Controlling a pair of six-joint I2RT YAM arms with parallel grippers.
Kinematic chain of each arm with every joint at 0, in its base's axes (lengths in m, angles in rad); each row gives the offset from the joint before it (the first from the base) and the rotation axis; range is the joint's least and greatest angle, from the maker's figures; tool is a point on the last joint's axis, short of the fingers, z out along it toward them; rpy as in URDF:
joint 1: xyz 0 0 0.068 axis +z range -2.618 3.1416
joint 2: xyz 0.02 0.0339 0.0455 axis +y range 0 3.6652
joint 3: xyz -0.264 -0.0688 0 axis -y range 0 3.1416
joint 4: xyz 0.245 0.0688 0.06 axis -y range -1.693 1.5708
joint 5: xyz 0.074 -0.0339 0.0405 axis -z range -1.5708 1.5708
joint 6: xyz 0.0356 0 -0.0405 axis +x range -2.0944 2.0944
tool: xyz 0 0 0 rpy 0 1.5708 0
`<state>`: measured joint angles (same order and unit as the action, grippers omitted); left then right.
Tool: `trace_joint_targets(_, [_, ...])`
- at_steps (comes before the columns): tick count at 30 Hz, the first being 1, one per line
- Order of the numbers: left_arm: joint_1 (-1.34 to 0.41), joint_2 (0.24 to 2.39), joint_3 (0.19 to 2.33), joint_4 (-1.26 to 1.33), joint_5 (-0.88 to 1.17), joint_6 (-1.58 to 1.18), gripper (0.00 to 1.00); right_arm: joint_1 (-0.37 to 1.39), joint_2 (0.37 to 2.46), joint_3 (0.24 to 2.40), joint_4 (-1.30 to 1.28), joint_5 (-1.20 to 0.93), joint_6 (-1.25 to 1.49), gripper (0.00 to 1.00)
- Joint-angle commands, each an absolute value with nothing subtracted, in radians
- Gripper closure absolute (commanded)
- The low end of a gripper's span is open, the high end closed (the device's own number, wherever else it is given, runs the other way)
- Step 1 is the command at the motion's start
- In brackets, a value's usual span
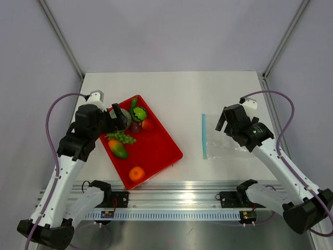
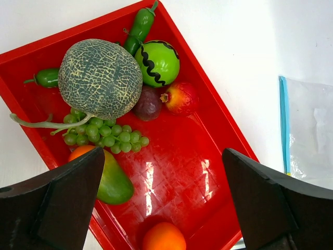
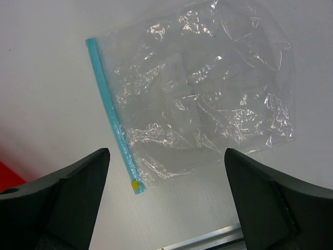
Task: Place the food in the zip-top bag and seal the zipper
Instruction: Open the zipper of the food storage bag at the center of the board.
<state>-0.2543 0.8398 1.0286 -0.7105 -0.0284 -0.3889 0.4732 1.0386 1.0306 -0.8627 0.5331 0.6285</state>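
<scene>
The food lies on a red tray [image 2: 213,135]: a netted melon [image 2: 100,78], a green striped ball [image 2: 157,62], a purple fruit [image 2: 148,103], a red fruit [image 2: 180,98], grapes [image 2: 104,135], a mango [image 2: 113,182], an orange [image 2: 164,237] and some green peppers [image 2: 140,26]. My left gripper [image 2: 164,203] hovers open above the tray's middle, empty. The clear zip-top bag [image 3: 208,99] lies flat on the white table, its light blue zipper [image 3: 112,117] along the left edge. Above the bag's near edge my right gripper [image 3: 166,198] hangs open, holding nothing.
In the top view the tray [image 1: 161,151] sits left of centre and the bag [image 1: 223,143] right of centre, with bare table between them. A metal rail [image 1: 177,199] runs along the near edge. Grey walls enclose the table.
</scene>
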Motion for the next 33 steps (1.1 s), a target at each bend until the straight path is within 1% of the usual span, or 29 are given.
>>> trace_joint_targets(1, [-0.258,0.850,1.080,-0.699,-0.006,-0.368,0.01,0.477,1.022,1.020,-0.830,0.552,0.626,0.01])
trace_joint_targets(9, [-0.258,0.879,1.080,-0.736,-0.009,-0.388,0.01,0.479,1.046,1.014,-0.838,0.528,0.621,0.01])
trace_joint_targets(14, [-0.258,0.888,1.066,-0.747,-0.006,-0.403,0.01,0.482,1.103,1.008,-0.761,0.431,0.597,0.00])
trace_joint_targets(17, [-0.258,0.887,1.052,-0.736,-0.006,-0.416,0.01,0.528,1.169,1.020,-0.726,0.417,0.601,0.00])
trace_joint_targets(20, [-0.258,0.893,1.052,-0.735,-0.006,-0.422,0.01,0.606,1.267,1.048,-0.721,0.459,0.617,0.01])
trace_joint_targets(22, [-0.258,0.894,1.054,-0.741,-0.006,-0.425,0.01,0.626,1.336,1.045,-0.688,0.448,0.614,0.07])
trace_joint_targets(23, [-0.258,0.896,1.052,-0.741,-0.006,-0.423,0.01,0.626,1.357,1.036,-0.666,0.434,0.611,0.20])
trace_joint_targets(25, [-0.258,0.896,1.052,-0.747,-0.006,-0.423,0.01,0.624,1.411,1.006,-0.600,0.437,0.589,0.28])
trace_joint_targets(26, [-0.258,0.897,1.052,-0.750,-0.006,-0.422,0.01,0.626,1.433,1.002,-0.585,0.452,0.583,0.30])
trace_joint_targets(29, [-0.258,0.894,1.051,-0.761,0.020,-0.419,0.01,0.621,1.525,1.022,-0.557,0.439,0.540,0.32])
trace_joint_targets(33, [-0.258,0.896,1.046,-0.765,0.028,-0.416,0.01,0.618,1.630,1.043,-0.508,0.402,0.514,0.32])
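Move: The bag's blue zipper strip runs roughly forward and back; its middle lies about 9 cm to the right hand's left, some 6 cm ahead and 18 cm below. The yellow tab at its near end is about 9 cm left and 4 cm back, and the clear bag's middle about 5 cm straight ahead, both on the table too. The red tray's middle is some 35 cm left and 5 cm ahead. From the left hand the strip is about 37 cm right, 7 cm ahead and 24 cm below. From above the clear bag, the right hand swings left towards the blue zipper strip and then drops steeply over its near half, about 14 cm down and 9 cm left in all, the fingers tipping some 20 degrees further down, turning about 15 degrees counter-clockwise to line up with the strip, and closing from wide open to about two thirds. They end on either side of the strip, still above it with no contact seen, while the left hand stays open over the tray and sinks only about 2 cm. ##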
